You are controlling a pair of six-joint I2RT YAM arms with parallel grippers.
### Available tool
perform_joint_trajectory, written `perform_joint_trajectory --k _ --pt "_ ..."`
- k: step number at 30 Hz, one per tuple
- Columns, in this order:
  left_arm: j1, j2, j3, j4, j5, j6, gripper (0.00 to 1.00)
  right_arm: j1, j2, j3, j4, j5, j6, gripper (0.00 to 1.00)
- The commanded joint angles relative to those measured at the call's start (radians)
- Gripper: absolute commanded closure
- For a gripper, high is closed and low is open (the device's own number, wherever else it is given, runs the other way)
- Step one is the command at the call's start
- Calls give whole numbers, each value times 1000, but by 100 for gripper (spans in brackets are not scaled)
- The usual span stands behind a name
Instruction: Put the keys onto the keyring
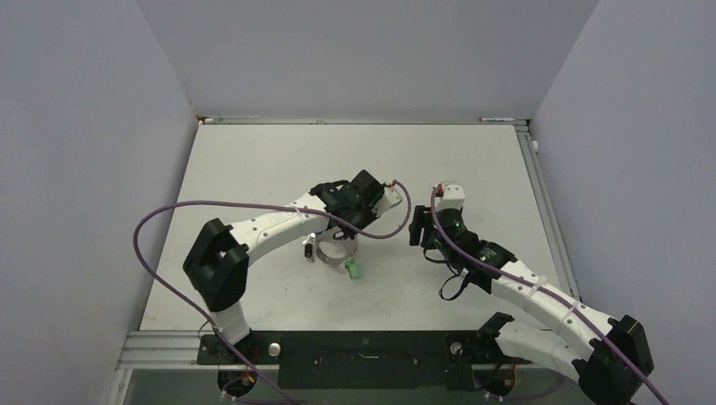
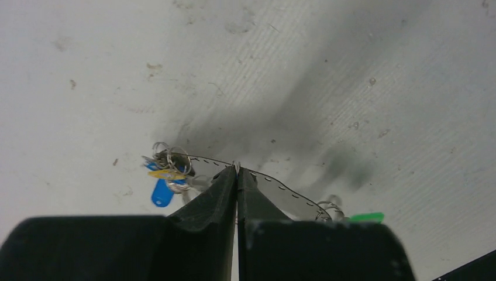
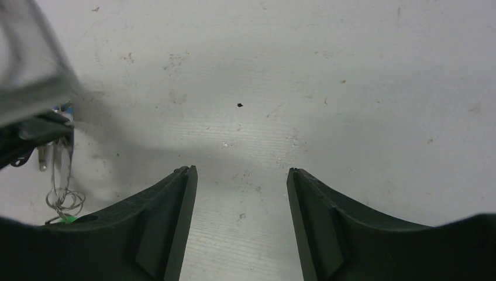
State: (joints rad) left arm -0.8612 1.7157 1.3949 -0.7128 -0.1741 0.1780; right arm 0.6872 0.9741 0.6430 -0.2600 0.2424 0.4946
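My left gripper [image 2: 237, 170] is shut on the thin grey wire of the keyring [image 2: 275, 184] and holds it well above the table. A cluster of keys with blue [image 2: 161, 193] and yellow [image 2: 165, 174] heads hangs on the wire at the left. The green key [image 2: 367, 218] hangs at the right end. In the top view the keyring [image 1: 333, 253] hangs under the left gripper [image 1: 339, 234], with the green key [image 1: 354, 269] lowest. My right gripper [image 3: 240, 172] is open and empty over bare table, to the right of the keyring [image 3: 58, 193]. The black key is not clearly seen.
The white table [image 1: 279, 160] is walled at the left, back and right. A metal rail [image 1: 545, 202] runs along the right edge. The left arm's purple cable [image 1: 169, 211] loops over the table's left side.
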Motion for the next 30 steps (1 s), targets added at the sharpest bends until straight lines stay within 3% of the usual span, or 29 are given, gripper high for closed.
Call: perform_joint_trajectory --k 1,12,13,16,22,30 --pt "-24 84 40 -39 80 29 100 -7 -71 -6 -26 132 33 41" --pt "-60 178 32 21 148 -59 96 -9 -146 -36 -23 209 47 41" --pt "-59 180 27 30 141 -73 91 -9 -145 -37 -20 207 47 41" --pt "-61 169 7 58 96 -114 62 -9 -141 -35 -14 196 44 41" --pt "-86 31 -67 120 33 -153 27 -9 -173 -44 0 189 33 41" --pt "-115 -326 -155 60 -212 -248 9 -8 -209 -63 34 157 3 41"
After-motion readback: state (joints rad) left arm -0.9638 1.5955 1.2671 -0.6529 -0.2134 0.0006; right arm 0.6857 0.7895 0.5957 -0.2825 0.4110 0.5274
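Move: The left gripper, shut, still holds the keyring by its edge. The patch of bare table where the keyring will lie is about 7 cm back from that hand, 4 cm to its left and some 9 cm below. The green tag hangs about 8 cm back, level sideways and 5 cm down; the black tag is about 4 cm back and 11 cm left, 5 cm down. From the right hand, that patch is roughly 19 cm left, 5 cm back and 11 cm below. Bring the left gripper down about 7 cm and back some 4 cm, tipping the fingers steeper as the held keyring goes down to the table. Then open the fingers nearly wide to let go of it, and lift away some 8 cm above it. Meanwhile draw the half-open right hand about 4 cm to its right, away from the keyring, rising a little and turning slightly clockwise. ##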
